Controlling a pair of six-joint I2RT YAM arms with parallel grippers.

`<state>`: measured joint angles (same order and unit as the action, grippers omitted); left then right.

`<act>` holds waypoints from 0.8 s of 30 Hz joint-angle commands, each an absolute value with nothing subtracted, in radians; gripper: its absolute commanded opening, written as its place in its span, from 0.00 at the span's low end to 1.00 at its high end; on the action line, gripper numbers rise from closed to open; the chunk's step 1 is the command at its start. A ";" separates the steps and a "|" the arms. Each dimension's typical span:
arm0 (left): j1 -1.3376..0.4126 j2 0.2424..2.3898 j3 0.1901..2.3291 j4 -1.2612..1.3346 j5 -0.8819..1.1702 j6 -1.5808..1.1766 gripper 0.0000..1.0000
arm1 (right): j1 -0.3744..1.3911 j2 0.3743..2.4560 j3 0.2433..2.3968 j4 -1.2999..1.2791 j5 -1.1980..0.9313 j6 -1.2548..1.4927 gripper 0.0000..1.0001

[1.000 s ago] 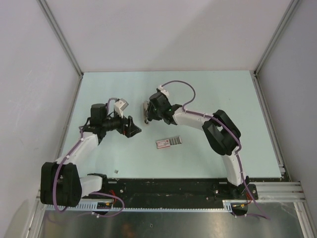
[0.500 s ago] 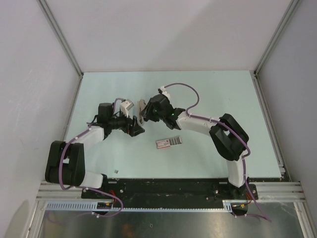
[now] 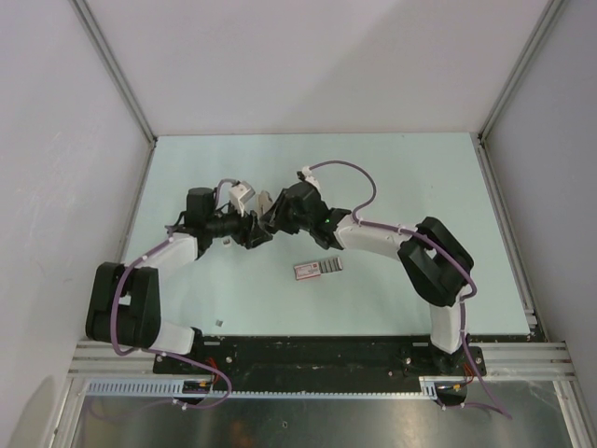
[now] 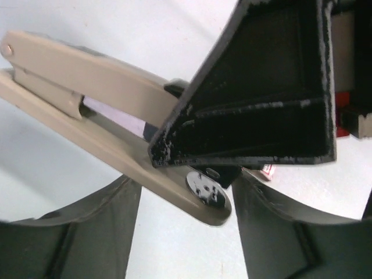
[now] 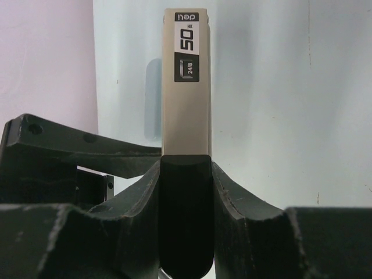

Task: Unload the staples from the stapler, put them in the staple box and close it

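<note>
My right gripper [image 3: 273, 217] is shut on the stapler [image 3: 266, 203] and holds it above the table. In the right wrist view the stapler [image 5: 186, 87] is a beige bar with a black front end, and my right gripper [image 5: 186, 192] clamps that black end. My left gripper [image 3: 256, 235] is open just left of it. In the left wrist view the left gripper [image 4: 186, 232] has its jaws on either side of the stapler's [image 4: 110, 145] front end, with gaps on both sides. The stapler's top arm is lifted slightly off its base. No staples show in the stapler.
A red-and-white flat box [image 3: 318, 269] lies on the pale table [image 3: 392, 177], below and to the right of the grippers. A tiny grey bit [image 3: 220, 323] lies near the front left. Walls with metal posts stand at the left, back and right.
My left gripper has moved right and my right gripper has brought the stapler left and nearer. The two now meet, with the stapler's front end between the left jaws.
</note>
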<state>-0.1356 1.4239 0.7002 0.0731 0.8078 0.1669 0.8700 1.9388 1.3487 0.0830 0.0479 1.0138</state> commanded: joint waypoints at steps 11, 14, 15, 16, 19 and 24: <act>-0.143 1.341 0.688 0.069 0.800 0.297 0.28 | 0.880 1.817 1.316 0.235 0.012 1.031 0.00; -0.147 1.333 0.686 0.068 0.782 0.311 0.15 | 0.886 1.804 1.308 0.240 -0.013 1.008 0.00; -0.148 1.329 0.684 0.067 0.773 0.317 0.12 | 0.889 1.798 1.306 0.236 -0.011 0.996 0.00; -0.148 1.324 0.683 0.066 0.765 0.324 0.10 | 0.892 1.791 1.302 0.233 -0.009 0.983 0.00; -0.150 1.306 0.677 0.066 0.737 0.345 0.03 | 0.899 1.771 1.278 0.229 -0.002 0.939 0.00; -0.151 1.283 0.665 0.066 0.692 0.386 0.00 | 0.909 1.744 1.213 0.241 -0.004 0.874 0.00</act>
<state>-0.1387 1.3273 0.6788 0.0402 0.7326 0.2806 0.8883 1.8290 1.2324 0.1429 0.0139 0.9440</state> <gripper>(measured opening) 0.147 0.365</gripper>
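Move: The left hand's open fingers straddle the front end of the stapler's base, the stapler's middle lying about 5 cm ahead, roughly level left to right, maybe 1 cm higher. Already gripping its black nose from the other side, the right hand has that middle some 5 cm ahead and 2 cm to its left. From the left hand, the staple box lies about 7 cm back and 9 cm right, the staple strip 6 cm back and 15 cm right, both 10 cm below. Closing in nearly on the spot, the left fingers go from well open to almost shut and pinch the tip of the stapler's base, while that hand drifts about 1 cm up and left and tips upward slightly. The right hand keeps its grip on the cover's nose, first rising 1 to 1.5 cm, then drawing back roughly 3 cm past the held base tip. ##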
